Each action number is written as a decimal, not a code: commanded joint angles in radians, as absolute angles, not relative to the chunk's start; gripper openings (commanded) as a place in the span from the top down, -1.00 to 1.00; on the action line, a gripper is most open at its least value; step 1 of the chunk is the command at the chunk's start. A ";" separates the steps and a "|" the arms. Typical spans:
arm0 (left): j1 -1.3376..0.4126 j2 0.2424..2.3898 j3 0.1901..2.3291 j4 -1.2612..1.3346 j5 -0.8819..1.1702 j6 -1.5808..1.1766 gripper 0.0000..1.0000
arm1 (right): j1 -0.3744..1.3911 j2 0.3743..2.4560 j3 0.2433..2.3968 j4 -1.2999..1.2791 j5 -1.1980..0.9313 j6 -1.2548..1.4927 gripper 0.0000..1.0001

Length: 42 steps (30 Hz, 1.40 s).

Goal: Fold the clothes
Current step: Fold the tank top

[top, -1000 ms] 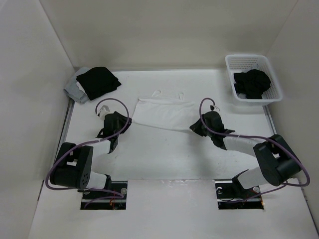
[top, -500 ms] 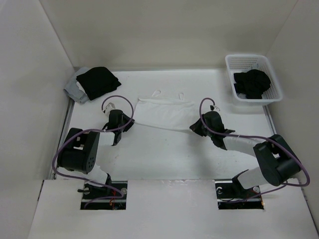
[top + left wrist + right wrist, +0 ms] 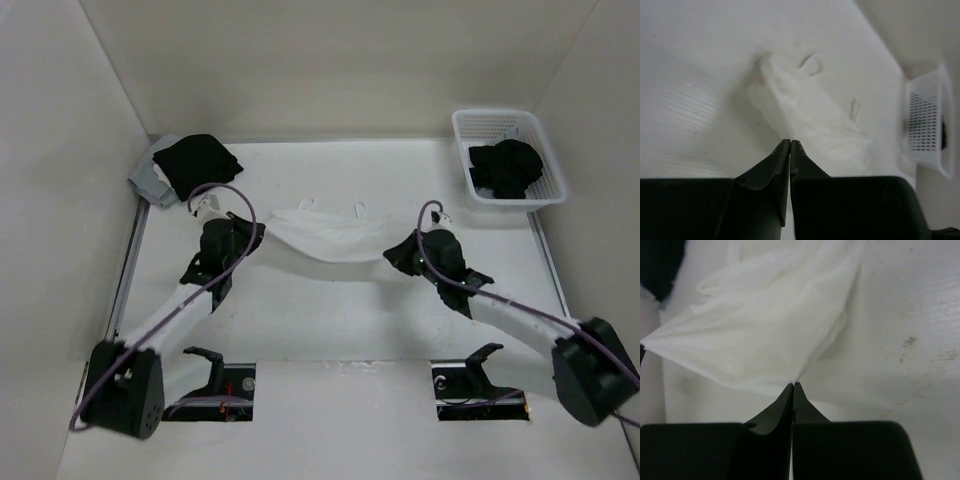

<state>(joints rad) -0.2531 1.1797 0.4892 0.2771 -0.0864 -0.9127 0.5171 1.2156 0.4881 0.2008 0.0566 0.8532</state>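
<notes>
The clothes, a white thin camisole (image 3: 325, 236), hang stretched between my two grippers at mid-table and sag in the middle. Its two narrow straps (image 3: 308, 205) lie on the far side. My left gripper (image 3: 259, 231) is shut on the camisole's left corner. The left wrist view shows the fingertips (image 3: 790, 142) pinched together at the edge of the cloth (image 3: 810, 110). My right gripper (image 3: 391, 252) is shut on the right corner. In the right wrist view the fabric (image 3: 765, 325) fans out from its closed tips (image 3: 793, 385).
A black garment lying on grey cloth (image 3: 190, 165) sits at the far left corner. A white basket (image 3: 495, 113) holding dark clothes stands at the far right and also shows as a perforated basket (image 3: 925, 125) in the left wrist view. Walls enclose the table.
My left gripper has closed on the camisole's left corner. Both arms have stretched out and pulled the corners up, so the flat cloth now hangs between them.
</notes>
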 commanded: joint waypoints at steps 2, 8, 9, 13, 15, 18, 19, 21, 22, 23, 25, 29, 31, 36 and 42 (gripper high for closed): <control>-0.284 0.851 0.528 0.085 -0.110 -0.885 1.00 | 0.588 0.904 0.511 0.030 0.113 0.815 0.99; -0.327 0.453 0.699 -0.309 -0.135 -0.859 0.99 | 0.780 0.530 0.679 -0.368 0.280 0.804 0.97; -0.334 0.413 0.724 -0.361 -0.149 -0.856 0.98 | 0.815 0.505 0.707 -0.408 0.307 0.808 0.97; -0.338 0.354 0.755 -0.465 -0.172 -0.851 0.96 | 0.927 0.515 0.782 -0.479 0.379 0.825 0.96; -0.340 0.376 0.720 -0.462 -0.161 -0.861 0.95 | 0.950 0.572 0.784 -0.454 0.382 0.816 0.95; -0.340 0.449 0.652 -0.399 -0.150 -0.870 0.95 | 0.892 0.679 0.750 -0.379 0.322 0.796 0.95; -0.335 0.483 0.629 -0.368 -0.150 -0.871 0.95 | 0.848 0.714 0.729 -0.333 0.283 0.793 0.95; -0.323 0.558 0.597 -0.303 -0.150 -0.870 0.94 | 0.739 0.797 0.687 -0.232 0.171 0.782 0.95; -0.314 0.616 0.580 -0.251 -0.150 -0.870 0.94 | 0.675 0.849 0.674 -0.178 0.110 0.779 0.95; -0.303 0.677 0.569 -0.195 -0.147 -0.868 0.94 | 0.612 0.908 0.667 -0.128 0.051 0.779 0.95; -0.277 0.826 0.554 -0.061 -0.152 -0.873 0.94 | 0.524 1.026 0.670 -0.031 -0.024 0.779 0.95; -0.216 1.179 0.610 0.187 -0.158 -0.903 0.95 | 0.411 1.292 0.770 0.076 -0.084 0.765 0.95; -0.200 1.357 0.672 0.273 -0.147 -0.929 0.95 | 0.371 1.434 0.846 0.098 -0.092 0.762 0.94; -0.183 1.639 0.845 0.336 -0.123 -0.957 0.95 | 0.308 1.675 1.000 0.146 -0.121 0.769 0.96; -0.191 1.632 0.861 0.350 -0.113 -0.940 0.95 | 0.285 1.706 1.025 0.164 -0.129 0.772 0.95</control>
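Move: Each hand already holds a corner of the tank top's near edge. The tank top's middle is about 6 cm ahead of the left hand and 15 to its right, and about 11 ahead of the right hand and 13 to its left, a few centimetres lower. The black clothes lie some 22 cm ahead of the left hand and 14 left; the basket about 30 ahead of the right hand and 28 right. Both shut hands whip the tank top up about 23 cm and back, then about 25 forward and down. ##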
